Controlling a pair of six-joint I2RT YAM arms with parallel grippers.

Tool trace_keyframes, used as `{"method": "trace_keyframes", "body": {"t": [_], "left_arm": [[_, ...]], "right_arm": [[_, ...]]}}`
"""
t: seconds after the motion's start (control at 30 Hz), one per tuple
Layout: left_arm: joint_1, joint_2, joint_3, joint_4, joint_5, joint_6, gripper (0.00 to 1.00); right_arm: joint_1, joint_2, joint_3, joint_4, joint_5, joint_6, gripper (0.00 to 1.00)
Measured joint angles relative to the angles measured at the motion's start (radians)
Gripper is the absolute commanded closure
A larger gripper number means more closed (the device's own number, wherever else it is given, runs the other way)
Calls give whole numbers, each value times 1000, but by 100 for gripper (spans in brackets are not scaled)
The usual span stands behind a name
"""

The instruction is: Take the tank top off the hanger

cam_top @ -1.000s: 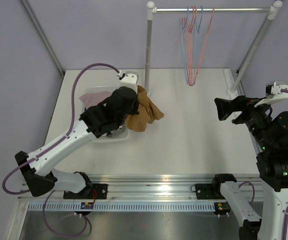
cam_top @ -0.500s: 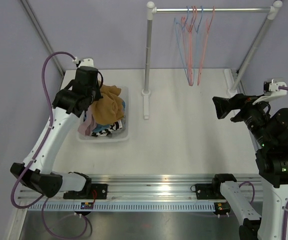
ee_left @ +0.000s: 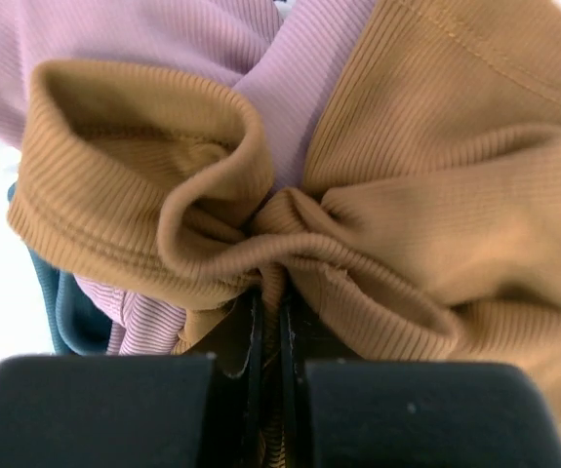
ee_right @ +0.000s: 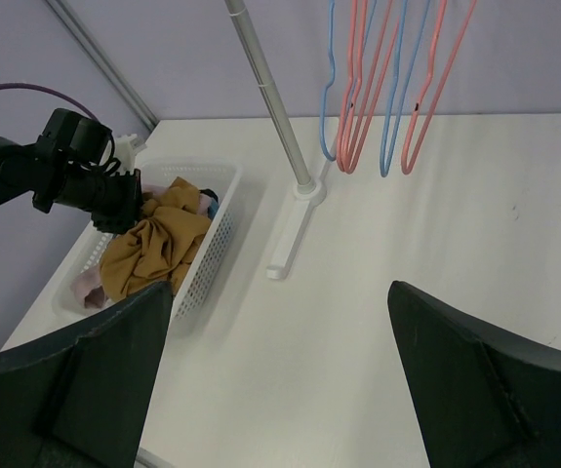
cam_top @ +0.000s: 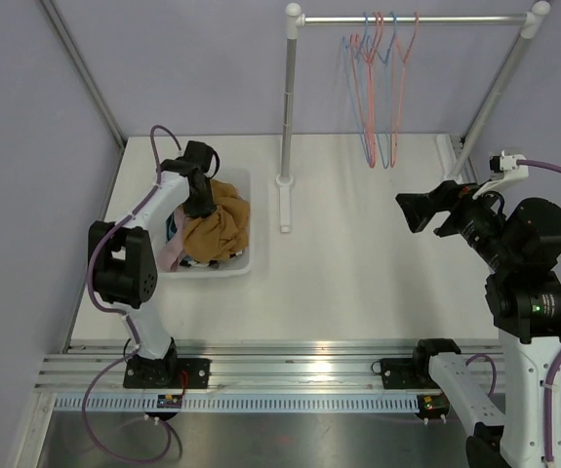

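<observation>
The mustard ribbed tank top [cam_top: 218, 226] lies bunched in the white basket [cam_top: 252, 255] at the left of the table. My left gripper [cam_top: 200, 189] is at the basket's far side, shut on a fold of the top. In the left wrist view the tank top [ee_left: 436, 195] fills much of the frame and a pinched ridge of it sits between the shut left gripper [ee_left: 270, 304]. Several bare pink and blue wire hangers [cam_top: 374, 88] hang on the rail. My right gripper [cam_top: 413, 211] stands open above the table's right side, holding nothing; in its own view the right gripper [ee_right: 278, 292] frames bare table.
A pink garment [ee_left: 290, 58] and other clothes lie under the tank top in the basket [ee_right: 207, 258]. The rack's white post [cam_top: 287, 107] and foot [cam_top: 283, 207] stand just right of the basket. The hangers [ee_right: 387, 88] dangle above the far table edge.
The left arm has swung back and folded in, carrying the tank top from the basket's right rim into the basket. The right gripper has shifted slightly left.
</observation>
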Motion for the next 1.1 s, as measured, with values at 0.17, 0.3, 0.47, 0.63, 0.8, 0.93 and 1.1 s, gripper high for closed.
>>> {"method": "trace_keyframes", "body": {"t": [0.17, 0.3, 0.47, 0.63, 0.8, 0.93, 1.1], "left_arm": [[0, -36, -14, 4, 4, -15, 76], [0, -75, 11, -48, 1, -23, 41], [0, -157, 121, -122, 1, -36, 1], [0, -310, 200, -148, 2, -30, 1], [0, -491, 198, -142, -3, 5, 1], [0, -745, 62, -89, -26, 53, 1], [0, -1050, -84, -71, -57, 116, 1]], "right_arm": [[0, -14, -5, 1, -13, 2, 0], [0, -15, -5, 0, -21, 2, 0], [0, -12, 0, -20, -19, -15, 1], [0, -11, 2, -76, 64, -45, 1], [0, -11, 6, -188, 227, -79, 1], [5, -21, 3, -245, 279, -95, 1], [18, -66, -23, -262, 291, -109, 1]]}}
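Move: Down inside the white basket, the left hand still pinches the brown tank top; the basket's middle lies about 3 cm back and 4 cm below this hand. Most of the brown cloth spreads some 4 cm to the right and 4 cm back; the pink top shows roughly 6 cm left and 6 cm back. The rack's left foot stands level, about 19 cm to the right. From the right hand, the brown tank top lies about 12 cm ahead, 42 cm left and 35 cm below. Letting go of the brown tank top in the basket, the left fingers spread wide as the hand begins to lift; it climbs about 28 cm almost straight up at first, then also draws back some 17 cm and a little left, its fingers tipping up about 50 degrees. Late on, the empty open right hand sinks about 6 cm and swings 5 cm right, turning clockwise. ##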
